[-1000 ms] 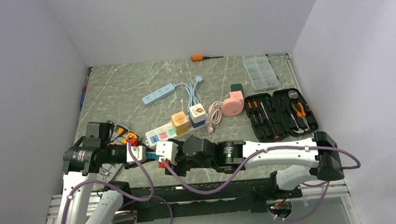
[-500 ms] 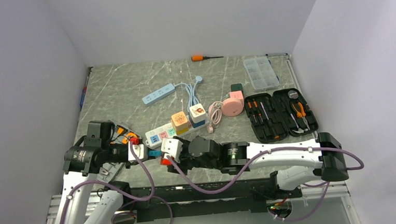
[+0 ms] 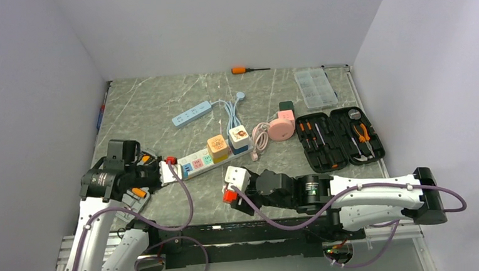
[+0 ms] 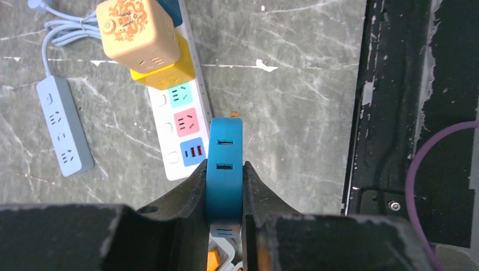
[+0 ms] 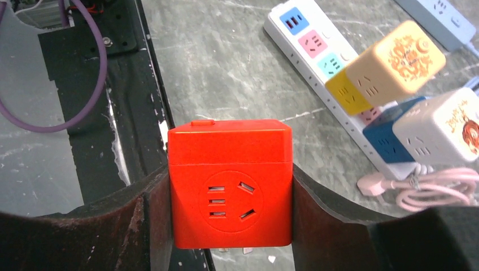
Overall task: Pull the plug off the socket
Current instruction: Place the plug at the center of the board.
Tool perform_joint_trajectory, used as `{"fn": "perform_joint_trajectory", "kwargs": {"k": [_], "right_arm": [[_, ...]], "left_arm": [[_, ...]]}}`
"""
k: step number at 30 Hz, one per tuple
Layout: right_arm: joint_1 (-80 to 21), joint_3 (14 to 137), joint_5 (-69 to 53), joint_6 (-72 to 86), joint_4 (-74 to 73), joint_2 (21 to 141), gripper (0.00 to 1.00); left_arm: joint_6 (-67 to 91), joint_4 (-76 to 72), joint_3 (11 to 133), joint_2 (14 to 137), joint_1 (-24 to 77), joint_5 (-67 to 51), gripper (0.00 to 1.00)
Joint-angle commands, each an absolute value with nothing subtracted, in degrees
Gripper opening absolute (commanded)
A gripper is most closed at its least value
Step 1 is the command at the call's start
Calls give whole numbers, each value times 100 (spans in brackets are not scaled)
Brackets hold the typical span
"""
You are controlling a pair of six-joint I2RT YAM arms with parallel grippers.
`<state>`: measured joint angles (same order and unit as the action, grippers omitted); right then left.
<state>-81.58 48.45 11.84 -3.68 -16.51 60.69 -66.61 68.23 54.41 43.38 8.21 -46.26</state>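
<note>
The socket [image 3: 198, 162], a long white strip with pastel outlets, lies on the marble top left of centre. An orange-and-yellow cube [image 3: 217, 146] and a white-and-blue cube [image 3: 239, 135] stand plugged into it. My left gripper [image 4: 225, 166] is shut on a flat blue plug [image 4: 225, 147], which hangs free just beside the strip's [image 4: 169, 130] blue end outlet. A brass prong shows at the plug's far tip. My right gripper [image 5: 230, 180] is shut on a red cube adapter [image 5: 230, 192] near the table's front edge, away from the strip [image 5: 308, 42].
A light-blue power strip [image 3: 191, 113] lies behind the socket. A pink cable reel [image 3: 280, 127], an open tool case [image 3: 338, 139], a clear organizer box [image 3: 315, 87] and an orange screwdriver [image 3: 245, 69] sit further back and right. A tray of orange tools [image 3: 141, 193] is under my left arm.
The left jaws closed on the blue plug and carried it away from the red cube toward the strip's left end. The right arm drew back to the right with the red cube.
</note>
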Motion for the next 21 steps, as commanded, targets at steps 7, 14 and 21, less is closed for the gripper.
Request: {"fn": "perform_joint_trajectory", "kwargs": {"k": [7,14,21], "right_arm": [[-7605,4495,2660,994,-2017,5528,0],[-5323,4304,2298,2713,-2824,5837,0],[-4517,4041,2592,3412,-3192,6179,0]], "left_arm": [[-5417,5817,5254,4417,854,-4259,0],[-4177,5417,5115,4896,1600,-3636,0],[-4019,5219,4797,5110,2287,-3019,0]]}}
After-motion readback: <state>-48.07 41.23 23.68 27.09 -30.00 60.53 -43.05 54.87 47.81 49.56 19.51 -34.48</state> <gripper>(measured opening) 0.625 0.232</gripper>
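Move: The right gripper holds the red plug; the bare table patch it heads for lies about 14 cm ahead, 20 cm right and 18 cm below. From there the white power strip's middle is 22 cm ahead and 4 cm left, the pink plug 23 cm ahead and 10 cm right. The left gripper holds the blue plug roughly 18 cm above bare table, its spot some 3 cm right; the strip's middle is 16 cm ahead and 11 cm right, the grey toolbox 8 cm ahead and 22 cm left. Swing the right gripper, red plug still pinched, about 16 cm right and 13 cm forward while sinking towards the bare table left of the black toolbox, dropping fastest late and turning the wrist some 60 degrees clockwise. Lower the left gripper about 5 cm with the blue plug kept in its grip, easing slightly forward first, then back and right. ##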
